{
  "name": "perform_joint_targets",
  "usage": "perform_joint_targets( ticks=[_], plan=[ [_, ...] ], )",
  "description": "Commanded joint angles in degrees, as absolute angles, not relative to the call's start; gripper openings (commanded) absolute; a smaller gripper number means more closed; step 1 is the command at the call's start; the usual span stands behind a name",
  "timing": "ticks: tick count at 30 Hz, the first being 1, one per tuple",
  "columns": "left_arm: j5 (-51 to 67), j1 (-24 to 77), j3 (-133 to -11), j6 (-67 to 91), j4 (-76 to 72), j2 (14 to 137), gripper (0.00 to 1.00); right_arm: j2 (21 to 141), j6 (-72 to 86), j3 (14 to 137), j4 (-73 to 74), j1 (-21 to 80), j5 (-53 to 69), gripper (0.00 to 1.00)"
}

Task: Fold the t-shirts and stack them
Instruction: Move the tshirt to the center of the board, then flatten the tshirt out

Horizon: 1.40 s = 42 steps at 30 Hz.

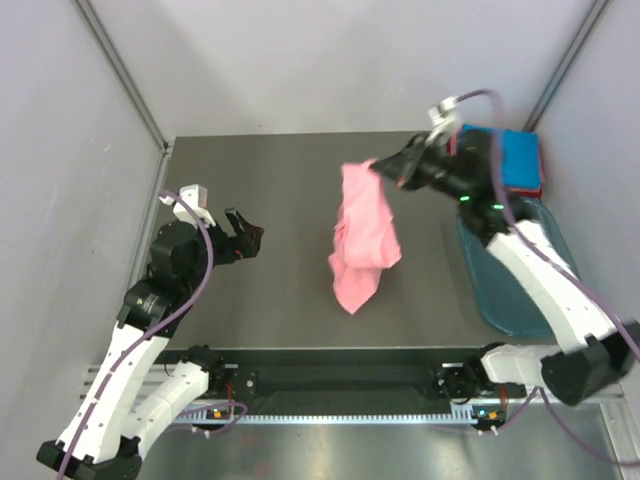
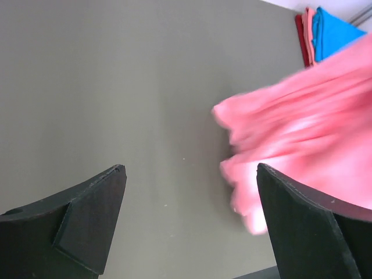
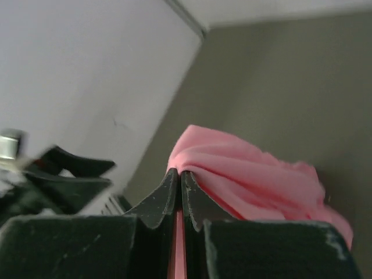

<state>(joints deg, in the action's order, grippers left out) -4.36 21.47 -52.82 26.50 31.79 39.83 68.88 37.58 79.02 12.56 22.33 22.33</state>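
Observation:
My right gripper (image 1: pixel 380 168) is shut on one edge of a salmon-pink t-shirt (image 1: pixel 362 236) and holds it up; the cloth hangs crumpled over the table's middle. It also shows in the right wrist view (image 3: pixel 250 168) and, blurred, in the left wrist view (image 2: pixel 302 139). My left gripper (image 1: pixel 250 238) is open and empty at the table's left, pointing toward the shirt. A folded bright blue t-shirt (image 1: pixel 520 160) lies on a folded reddish-pink one (image 1: pixel 543 186) at the far right corner; both show in the left wrist view (image 2: pixel 331 35).
A translucent teal plastic tub (image 1: pixel 510 275) stands at the right edge, partly under my right arm. Grey walls enclose the table on the left, back and right.

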Motion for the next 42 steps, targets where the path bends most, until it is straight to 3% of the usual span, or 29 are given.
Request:
perform_joint_targets(
  ticks=[1, 3, 6, 9, 12, 20, 29, 35, 37, 40, 42],
  plan=[
    [-6.1, 21.3, -55.5, 30.8, 35.3, 39.7, 0.98, 76.6, 37.1, 71.2, 8.4, 30.0, 15.5, 0.01],
    [-4.6, 21.3, -55.3, 31.9, 36.1, 40.2, 0.98, 83.6, 36.0, 71.0, 11.1, 33.9, 14.6, 0.16],
    [-0.6, 21.2, -54.0, 33.0, 36.1, 40.6, 0.99, 88.1, 31.8, 76.8, 22.7, 37.8, 10.9, 0.3],
    [4.0, 21.3, -51.5, 31.9, 33.8, 42.4, 0.99, 83.2, 27.3, 76.2, 24.4, 40.3, 6.7, 0.44],
    [8.8, 21.3, -49.1, 32.9, 29.8, 46.7, 0.99, 77.0, 26.6, 70.4, 23.8, 39.8, 1.7, 0.52],
    [16.5, 21.5, -41.6, 42.0, 12.8, 60.6, 0.96, 65.0, 34.5, 50.5, 18.7, 34.3, -0.1, 0.52],
    [18.3, 25.2, -45.0, 46.1, -1.0, 79.3, 0.96, 60.6, 33.6, 47.8, 18.2, 34.1, 4.4, 0.55],
    [13.8, 27.9, -50.1, 46.6, 1.9, 91.6, 0.88, 61.9, 33.2, 48.3, 19.1, 33.6, 1.2, 0.56],
    [15.3, 28.0, -52.2, 47.0, 1.3, 94.5, 0.71, 61.4, 34.6, 47.8, 18.7, 33.6, 0.6, 0.56],
    [13.6, 27.9, -56.1, 46.2, 4.6, 94.1, 0.21, 60.7, 35.6, 47.3, 19.1, 33.6, -1.1, 0.56],
    [6.5, 27.8, -60.0, 45.3, 12.1, 92.1, 0.17, 60.7, 36.0, 47.3, 20.3, 33.5, -3.2, 0.55]
  ],
)
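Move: My right hand holds the pink t-shirt by its top, the cloth hanging down. The board's centre lies roughly 38 cm below that hand and 4 cm to its left, neither ahead nor back. The blue tub is about 35 cm to that hand's right, 5 cm back and 34 cm down; the folded stack is some 32 cm right, 23 cm ahead and 36 cm down. From my empty left hand the shirt's middle is about 23 cm right, 1 cm ahead and 8 cm lower. I plunge my right hand about 26 cm down and 8 cm left towards the board's centre, opening its fingers to let go of the shirt, then lift a little, draw off to the right and sink again to wait, half open, beside the cloth. Meanwhile my left hand drops some 22 cm while reaching right and a little forward, tips down about 40 degrees, and pinches the shirt's left side. ##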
